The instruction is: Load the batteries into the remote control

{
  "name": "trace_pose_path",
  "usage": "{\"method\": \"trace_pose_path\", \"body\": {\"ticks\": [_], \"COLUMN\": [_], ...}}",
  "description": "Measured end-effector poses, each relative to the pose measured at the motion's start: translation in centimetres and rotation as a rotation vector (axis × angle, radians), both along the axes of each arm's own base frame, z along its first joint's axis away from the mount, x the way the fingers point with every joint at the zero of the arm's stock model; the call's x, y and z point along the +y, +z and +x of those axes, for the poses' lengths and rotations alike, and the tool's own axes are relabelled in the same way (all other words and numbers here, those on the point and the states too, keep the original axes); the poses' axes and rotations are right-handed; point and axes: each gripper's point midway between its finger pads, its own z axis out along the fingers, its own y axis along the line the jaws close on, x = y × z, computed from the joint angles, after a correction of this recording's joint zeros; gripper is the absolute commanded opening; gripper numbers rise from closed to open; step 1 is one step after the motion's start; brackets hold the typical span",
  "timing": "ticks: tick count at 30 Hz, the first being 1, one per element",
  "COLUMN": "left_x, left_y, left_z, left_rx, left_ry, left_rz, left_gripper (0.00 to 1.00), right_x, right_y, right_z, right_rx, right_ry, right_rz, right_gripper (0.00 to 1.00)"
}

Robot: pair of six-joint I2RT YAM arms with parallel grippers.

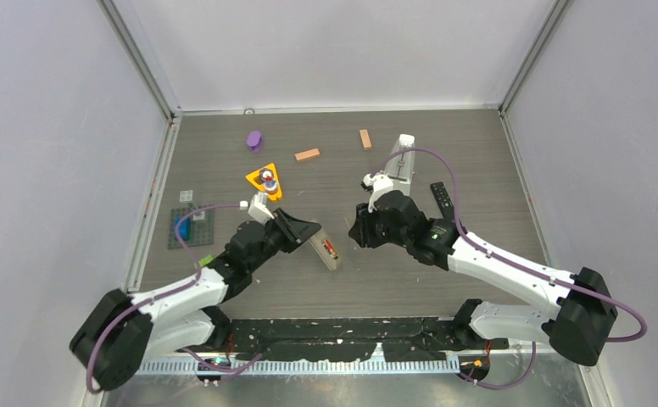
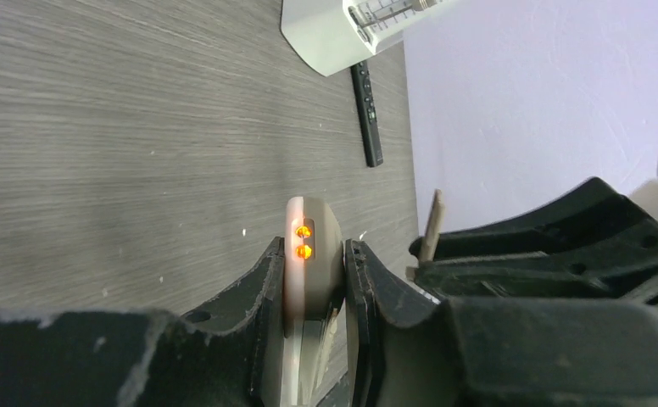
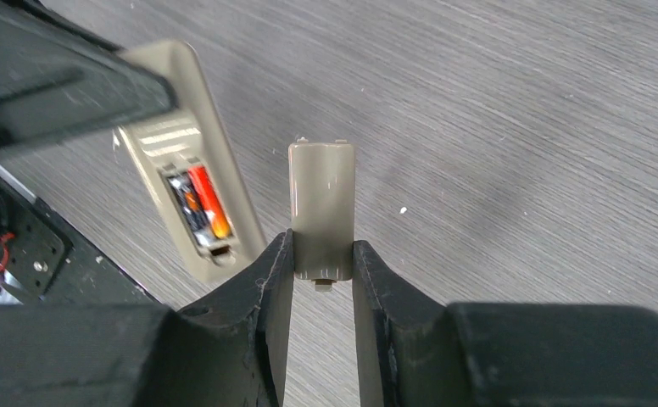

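My left gripper (image 1: 306, 234) (image 2: 313, 284) is shut on a beige remote control (image 1: 326, 251) (image 2: 313, 254), holding it by its edges above the table. The remote control (image 3: 181, 153) shows its back, with the compartment uncovered. Two batteries (image 3: 200, 208) lie side by side in it, one red-orange and one dark. My right gripper (image 1: 359, 227) (image 3: 321, 263) is just right of the remote, shut on the beige battery cover (image 3: 322, 199), which stands up between the fingers (image 3: 266, 288).
A black remote (image 1: 443, 201) (image 2: 366, 110) and a white device (image 1: 402, 159) (image 2: 342, 30) lie at the back right. Two orange blocks (image 1: 307, 154), a purple object (image 1: 254, 139), a yellow triangle (image 1: 264, 180) and a grey plate (image 1: 192, 227) are to the left and back.
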Motion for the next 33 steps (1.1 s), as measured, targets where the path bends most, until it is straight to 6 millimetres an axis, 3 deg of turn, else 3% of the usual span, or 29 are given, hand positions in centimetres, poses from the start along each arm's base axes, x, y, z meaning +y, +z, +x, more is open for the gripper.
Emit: {"method": "trace_pose_path", "body": {"ticks": [6, 13, 22, 33], "left_x": [-3.4, -5.2, -4.9, -3.2], "left_y": [-1.3, -3.1, -5.7, -7.7], "left_z": [1.8, 4.5, 4.6, 2.7], "left_rx": [0.008, 0.030, 0.061, 0.080], "left_ry": [0.027, 0.093, 0.119, 0.096], "left_rz": [-0.010, -0.040, -0.034, 0.043], "left_gripper": [0.00, 0.05, 0.25, 0.63], "right_x": [-0.2, -0.5, -1.1, -1.1], "right_y": [0.7, 0.0, -0.7, -3.2], "right_z": [0.2, -0.1, -0.4, -0.2], "right_rx": [0.005, 0.028, 0.051, 0.102], "right_ry": [-0.051, -0.069, -0.075, -0.056], "right_rz": [0.039, 0.032, -0.002, -0.101], "right_gripper": [0.24, 0.25, 0.27, 0.23]}}
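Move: The left hand holds the remote control, batteries in. Its place on the table lies about 7 cm right of that hand, 4 cm back and 12 below; the yellow triangle stands some 14 cm left, 12 ahead and 13 below. The right hand holds the battery cover; the remote lies about 7 cm left, 4 back and 4 below it, the white metronome roughly 14 cm right, 14 ahead and 11 below. Left hand carries the remote right and forward, sinks about 8 cm and opens; right lowers the cover 3 cm. ##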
